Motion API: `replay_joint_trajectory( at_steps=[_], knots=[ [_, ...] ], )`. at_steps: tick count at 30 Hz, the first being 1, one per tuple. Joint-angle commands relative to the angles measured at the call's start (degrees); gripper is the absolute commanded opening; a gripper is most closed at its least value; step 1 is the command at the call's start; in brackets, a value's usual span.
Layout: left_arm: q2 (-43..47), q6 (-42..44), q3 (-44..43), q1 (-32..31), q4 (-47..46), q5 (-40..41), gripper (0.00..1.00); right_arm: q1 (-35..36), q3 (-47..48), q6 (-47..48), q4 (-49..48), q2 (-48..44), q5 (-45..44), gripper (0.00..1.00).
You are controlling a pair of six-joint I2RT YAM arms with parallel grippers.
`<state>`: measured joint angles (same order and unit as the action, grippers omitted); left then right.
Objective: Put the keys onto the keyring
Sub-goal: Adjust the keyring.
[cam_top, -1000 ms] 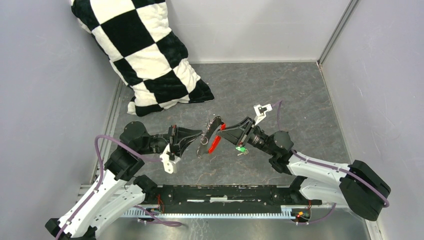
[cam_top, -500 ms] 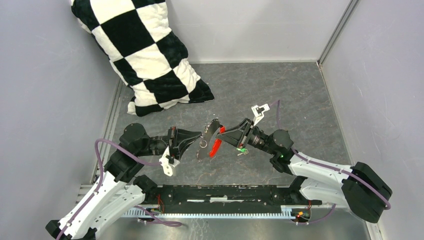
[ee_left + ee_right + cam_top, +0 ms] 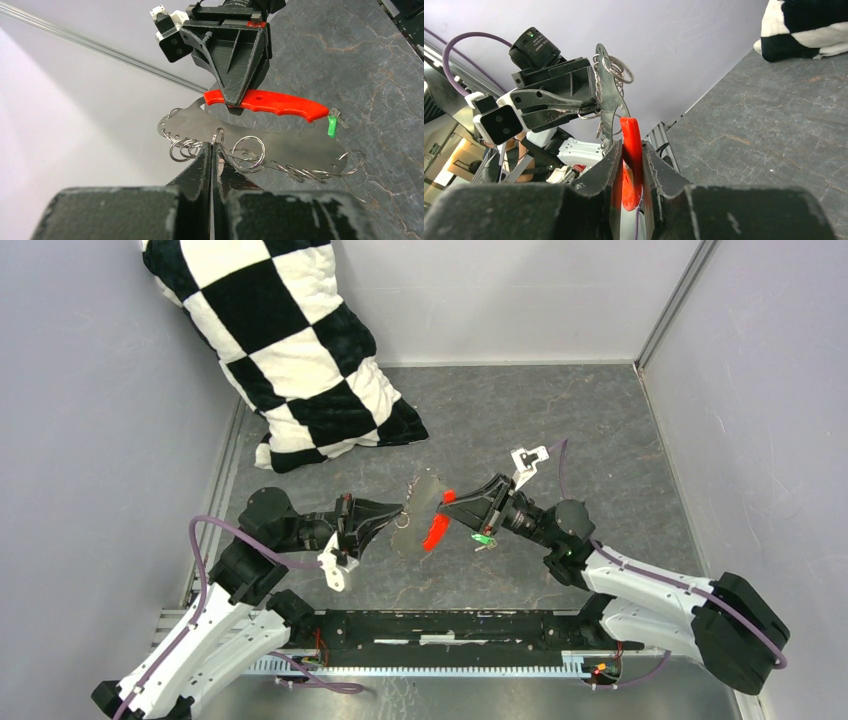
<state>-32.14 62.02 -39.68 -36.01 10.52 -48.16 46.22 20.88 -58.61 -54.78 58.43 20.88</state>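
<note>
The keyring is a flat silvery plate (image 3: 290, 142) with several wire rings along its edge and a red tag (image 3: 270, 103) on top. It hangs in the air between both arms. My left gripper (image 3: 212, 148) is shut on one small ring (image 3: 218, 135) at the plate's lower edge. My right gripper (image 3: 631, 148) is shut on the red tag (image 3: 630, 132), one finger on each flat side. A tiny green-headed key (image 3: 331, 127) lies on the floor and shows below the right gripper (image 3: 447, 502) as a green speck, the key (image 3: 484, 538).
A black-and-white checked pillow (image 3: 290, 350) leans in the far left corner. Grey walls close in on three sides of the grey stone-patterned floor (image 3: 560, 420). The arms' base rail (image 3: 450, 625) runs along the near edge.
The right jaws have closed in on the red tag. The right wrist has turned, and the plate now shows its grey face from above instead of a dark edge.
</note>
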Motion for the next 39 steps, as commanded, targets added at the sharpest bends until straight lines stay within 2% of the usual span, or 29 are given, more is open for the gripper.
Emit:
replay_joint_trajectory(
  at_steps=[1,4,8,13,17,19,23,29,33,39],
  knots=[
    [-0.2,-4.2,-0.8,0.1,-3.2,-3.6,0.02,-0.4,1.0,-1.5,-7.0,2.1,0.7,0.01],
    [-1.1,-6.8,-1.4,0.1,-4.1,-4.2,0.02,-0.4,1.6,-4.4,-13.1,5.2,3.5,0.01],
    [-2.9,-17.3,-2.5,0.1,-9.5,-3.2,0.02,-0.4,1.7,-7.8,-19.3,8.8,5.7,0.03],
    [-4.7,-29.7,-3.9,0.1,-15.2,-3.3,0.02,-0.3,1.6,-7.1,-18.6,8.9,5.2,0.08],
    [-5.7,-36.0,-3.7,0.1,-18.3,-3.5,0.02,-0.5,2.6,-6.4,-17.4,8.6,5.4,0.15],
    [-6.0,-37.4,-3.5,0.1,-19.4,-3.3,0.02,-0.4,2.7,-6.6,-17.4,8.6,5.3,0.18],
    [-6.1,-37.9,-3.3,0.1,-20.0,-3.2,0.02,-0.4,1.2,-7.3,-17.7,7.8,2.7,0.30],
    [-6.3,-40.3,-3.0,0.1,-21.6,0.8,0.02,-0.3,0.1,-6.5,-18.5,6.6,-2.0,0.45],
    [-6.5,-42.9,-2.9,0.1,-22.3,3.8,0.02,-0.1,1.2,-5.3,-17.9,6.9,-1.2,0.50],
    [-6.8,-46.6,-2.4,0.1,-23.9,6.6,0.02,0.0,-0.8,-3.7,-15.1,4.6,-2.0,0.50]
  ],
)
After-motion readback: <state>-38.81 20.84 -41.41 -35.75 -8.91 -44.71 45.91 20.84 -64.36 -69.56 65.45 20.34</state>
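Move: The keyring, a metal plate with rings along one edge and a red handle, is already held between both hands. Its plate's middle lies about 3 cm right of the left fingertips, 1 cm back and 4 cm lower; from the right fingertips it is about 4 cm left, 1 cm back and 4 cm lower. The red handle's middle sits roughly 1 cm left, 2 cm back and 4 cm below the right hand. The green-tagged keys lie some 9 cm right of that hand, 1 cm ahead and 28 cm below. The keyring is swung up by the left hand, which keeps its pinch at the ringed edge, rises about 4 cm and a little to the right, and rolls its top forward some 30 degrees as its fingertips tip up. The right hand first keeps hold of the red handle, lifting about 2 cm and tilting its fingertips up slightly, then opens its fingers around the handle's end. ##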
